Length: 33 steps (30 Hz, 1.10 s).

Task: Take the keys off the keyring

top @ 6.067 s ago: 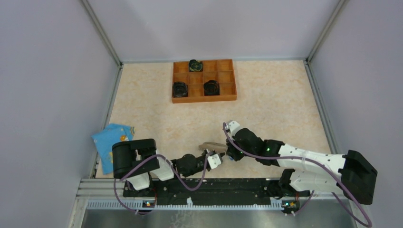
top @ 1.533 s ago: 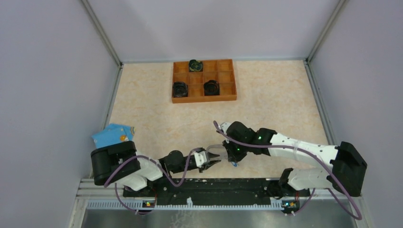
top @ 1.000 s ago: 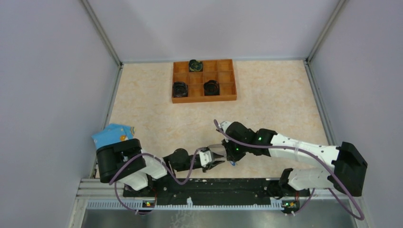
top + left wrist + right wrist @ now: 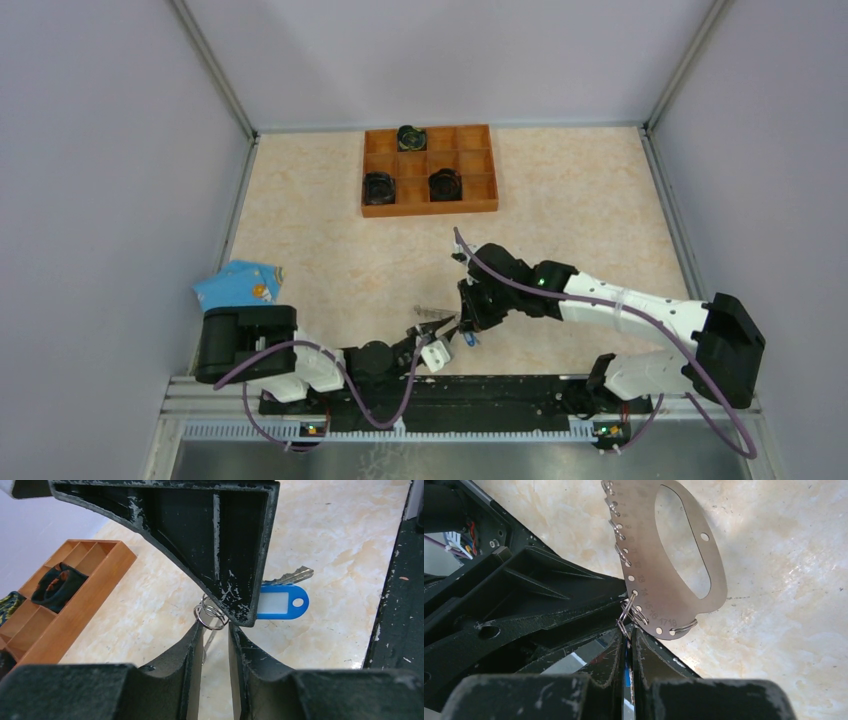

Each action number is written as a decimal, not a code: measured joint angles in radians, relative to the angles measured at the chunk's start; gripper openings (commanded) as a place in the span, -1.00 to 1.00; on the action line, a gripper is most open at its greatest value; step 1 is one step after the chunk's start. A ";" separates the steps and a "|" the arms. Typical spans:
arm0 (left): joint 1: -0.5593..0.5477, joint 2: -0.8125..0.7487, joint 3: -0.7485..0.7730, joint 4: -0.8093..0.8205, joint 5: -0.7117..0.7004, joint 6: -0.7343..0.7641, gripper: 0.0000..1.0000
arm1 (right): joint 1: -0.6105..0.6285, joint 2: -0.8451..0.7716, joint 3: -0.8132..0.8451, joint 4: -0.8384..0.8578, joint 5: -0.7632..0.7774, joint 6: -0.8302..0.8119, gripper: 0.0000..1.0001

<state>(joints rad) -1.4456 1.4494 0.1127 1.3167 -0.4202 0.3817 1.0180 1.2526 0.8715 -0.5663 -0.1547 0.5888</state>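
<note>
The keyring (image 4: 644,565), a grey oval plate with a notched, numbered rim and several small wire rings, hangs tilted above the table. In the top view it (image 4: 430,313) sits between both grippers. My left gripper (image 4: 216,627) is part open at the key's small wire ring. My right gripper (image 4: 629,635) is shut on the key's small wire ring, which is hooked in the rim. The key (image 4: 292,575), with its blue tag (image 4: 280,601), sticks out behind the right finger and shows as a blue speck (image 4: 470,338) in the top view.
A wooden compartment tray (image 4: 430,207) with three round black objects (image 4: 443,184) stands at the back. A light-blue packet (image 4: 238,283) lies at the left edge. The black base rail (image 4: 430,395) runs along the near edge, just behind the grippers.
The right gripper has stayed on the keyring, but the left has opened a little. Both grippers have risen a little, tilting the plate.
</note>
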 measured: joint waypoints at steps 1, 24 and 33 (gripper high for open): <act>-0.003 0.000 -0.003 0.008 -0.009 0.008 -0.37 | 0.000 0.000 0.000 0.002 -0.003 0.005 -1.00; -0.032 0.022 -0.001 0.060 -0.053 0.085 -1.00 | -0.014 0.000 0.000 0.008 -0.025 0.043 -1.00; -0.032 0.022 0.010 0.052 -0.053 0.089 -1.00 | -0.048 -0.009 0.000 -0.006 -0.057 0.040 -1.00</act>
<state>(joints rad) -1.4780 1.4712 0.1226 1.3685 -0.4736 0.4706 0.9695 1.2438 0.8715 -0.5724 -0.2119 0.6289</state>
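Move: The small steel ring that my left fingers go for is about 1 cm ahead and 1 cm to the right of my left hand, level with it. From that hand, the numbered metal plate lies some 4 cm left and 2 cm ahead, slightly lower; the blue tag lies about 3 cm right and 3 cm back. From my right hand, which already grips the tag and key, the ring is about 1 cm ahead and 1 cm left. I raise my left hand roughly 1 cm beside the ring, tipping its wrist just a few degrees, and shut its half-open fingers fully, pinching the ring's edge right by my right fingertips. My right hand keeps its grip on the tag and key, easing about half a centimetre left and then, once the left fingers are shut, back right and a touch forward. ##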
